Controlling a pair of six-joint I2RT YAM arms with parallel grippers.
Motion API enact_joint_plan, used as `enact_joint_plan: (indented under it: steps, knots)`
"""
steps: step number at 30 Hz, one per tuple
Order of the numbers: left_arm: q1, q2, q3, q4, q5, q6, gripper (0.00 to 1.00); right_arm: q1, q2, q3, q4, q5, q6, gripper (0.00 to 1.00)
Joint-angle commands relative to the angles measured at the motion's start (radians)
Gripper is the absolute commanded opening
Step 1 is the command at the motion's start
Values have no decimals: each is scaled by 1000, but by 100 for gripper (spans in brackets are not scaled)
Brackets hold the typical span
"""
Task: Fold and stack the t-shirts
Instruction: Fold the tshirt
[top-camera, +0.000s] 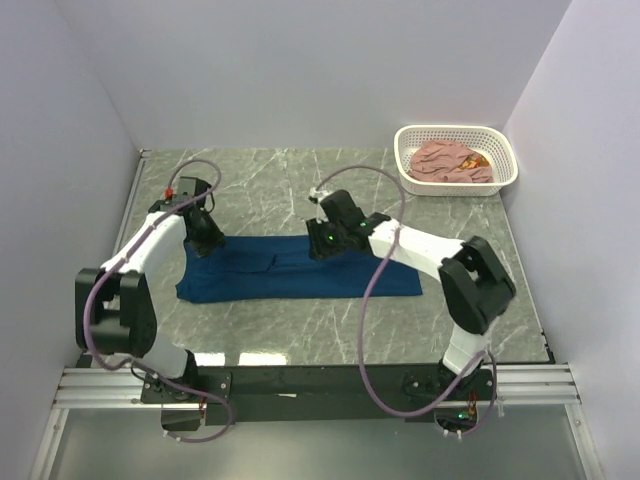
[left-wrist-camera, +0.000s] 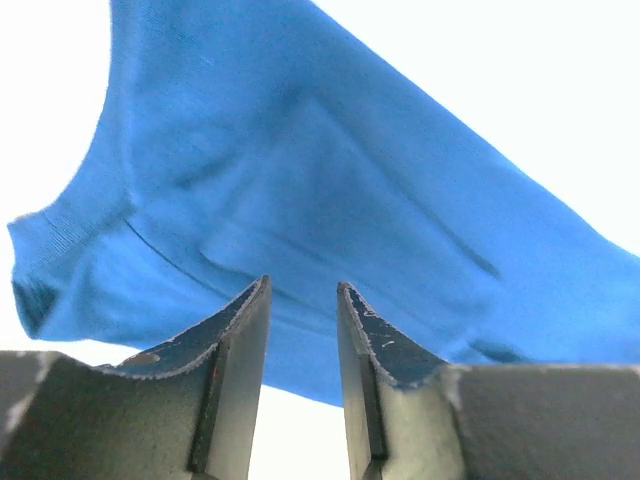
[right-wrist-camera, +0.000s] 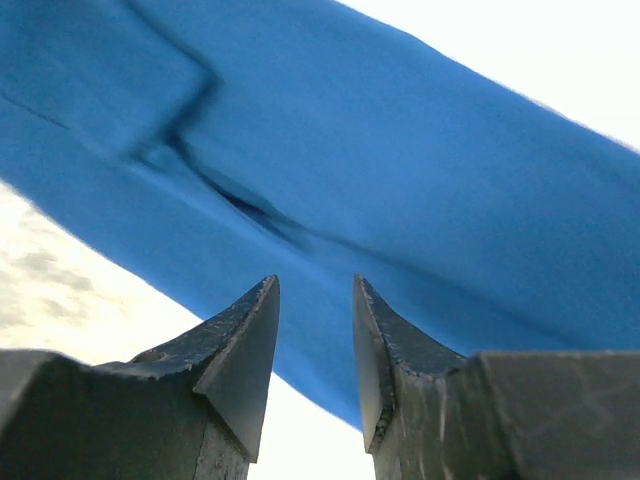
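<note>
The navy blue t-shirt (top-camera: 290, 272) lies flat on the table as a long folded strip. My left gripper (top-camera: 208, 240) is at the strip's far left corner, and in the left wrist view it (left-wrist-camera: 303, 288) is open just above the cloth (left-wrist-camera: 300, 180) with nothing between its fingers. Over the middle of the far edge, my right gripper (top-camera: 325, 243) also stands open (right-wrist-camera: 315, 282), and the navy cloth (right-wrist-camera: 400, 170) lies beyond its tips. The pink t-shirt (top-camera: 452, 160) lies crumpled in the basket.
A white perforated basket (top-camera: 505, 172) stands at the back right corner of the marble table. White walls close in the left, back and right sides. Purple cables loop from both arms over the table.
</note>
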Motion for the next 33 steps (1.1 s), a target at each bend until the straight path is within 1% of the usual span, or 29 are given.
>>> enact_joint_plan:
  steps: [1, 3, 9, 13, 17, 19, 20, 22, 23, 24, 26, 27, 28, 29, 30, 31, 32, 33]
  knots:
    - [-48, -52, -5, -22, -46, -56, 39, -8, -80, -102, -99, 187, -25, 43]
    - [-65, -40, -33, -8, -36, -73, 39, -8, -105, -154, -122, 230, -3, 43]
    - [-75, 31, -77, 52, -16, -104, 37, -6, -116, -265, -114, 236, 47, 43]
    - [-75, 100, -65, 68, -34, -105, 36, 5, -107, -297, -120, 224, 60, 43]
    - [-73, 224, -19, 87, -65, -87, 36, 50, -71, -303, -159, 201, 66, 43]
    - [-73, 276, 42, 90, -77, -62, 35, 83, -53, -297, -174, 167, 69, 43]
    - [-73, 331, 70, 88, -83, -50, 36, 118, -45, -297, -191, 155, 72, 43]
    - [-73, 390, 172, 73, -94, -6, 36, 158, -28, -277, -211, 100, 81, 44]
    - [-73, 445, 211, 69, -94, 13, 36, 204, -22, -266, -235, 83, 89, 43]
    - [-75, 471, 295, 65, -86, 43, 37, 224, -10, -239, -248, 61, 93, 43]
    - [-76, 550, 383, 61, -66, 83, 37, 264, 2, -204, -265, -14, 107, 43]
    - [-79, 578, 479, 58, -46, 121, 38, 296, 22, -161, -266, -37, 113, 43]
    - [-81, 607, 530, 53, -34, 143, 38, 311, 36, -133, -260, -57, 116, 43]
    - [-91, 672, 633, 44, -28, 162, 38, 325, 53, -63, -262, -86, 116, 43]
    - [-98, 706, 686, 33, -29, 191, 39, 357, 97, -21, -268, -94, 110, 43]
    - [-107, 765, 735, 18, -31, 205, 39, 373, 117, 23, -291, -96, 89, 43]
    - [-108, 792, 818, 7, -28, 212, 40, 388, 131, 97, -303, -67, 78, 43]
    - [-108, 810, 852, 1, -19, 221, 40, 397, 137, 128, -318, -47, 66, 42]
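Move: The blue t-shirt lies flat as a long band running left to right, some 6 cm below both hands. Its middle is about 21 cm to the right of the left hand and 1 cm back; the left hand hangs over the shirt's left part. From the right hand, that middle is about 4 cm left and 1 cm back. The white basket stands some 28 cm ahead and 32 cm right of the right hand, its middle nearly at the hand's height. Both hands come down with partly open fingertips onto the blue cloth, the right first going about 9 cm right and 5 cm back to a spot right of the middle. Pressing on the shirt, they drag it in opposite ways: the left forward roughly 18 cm and slightly right, the right back about 11 cm and left about 13 cm, twisting some 25 degrees counter-clockwise as it drags. ##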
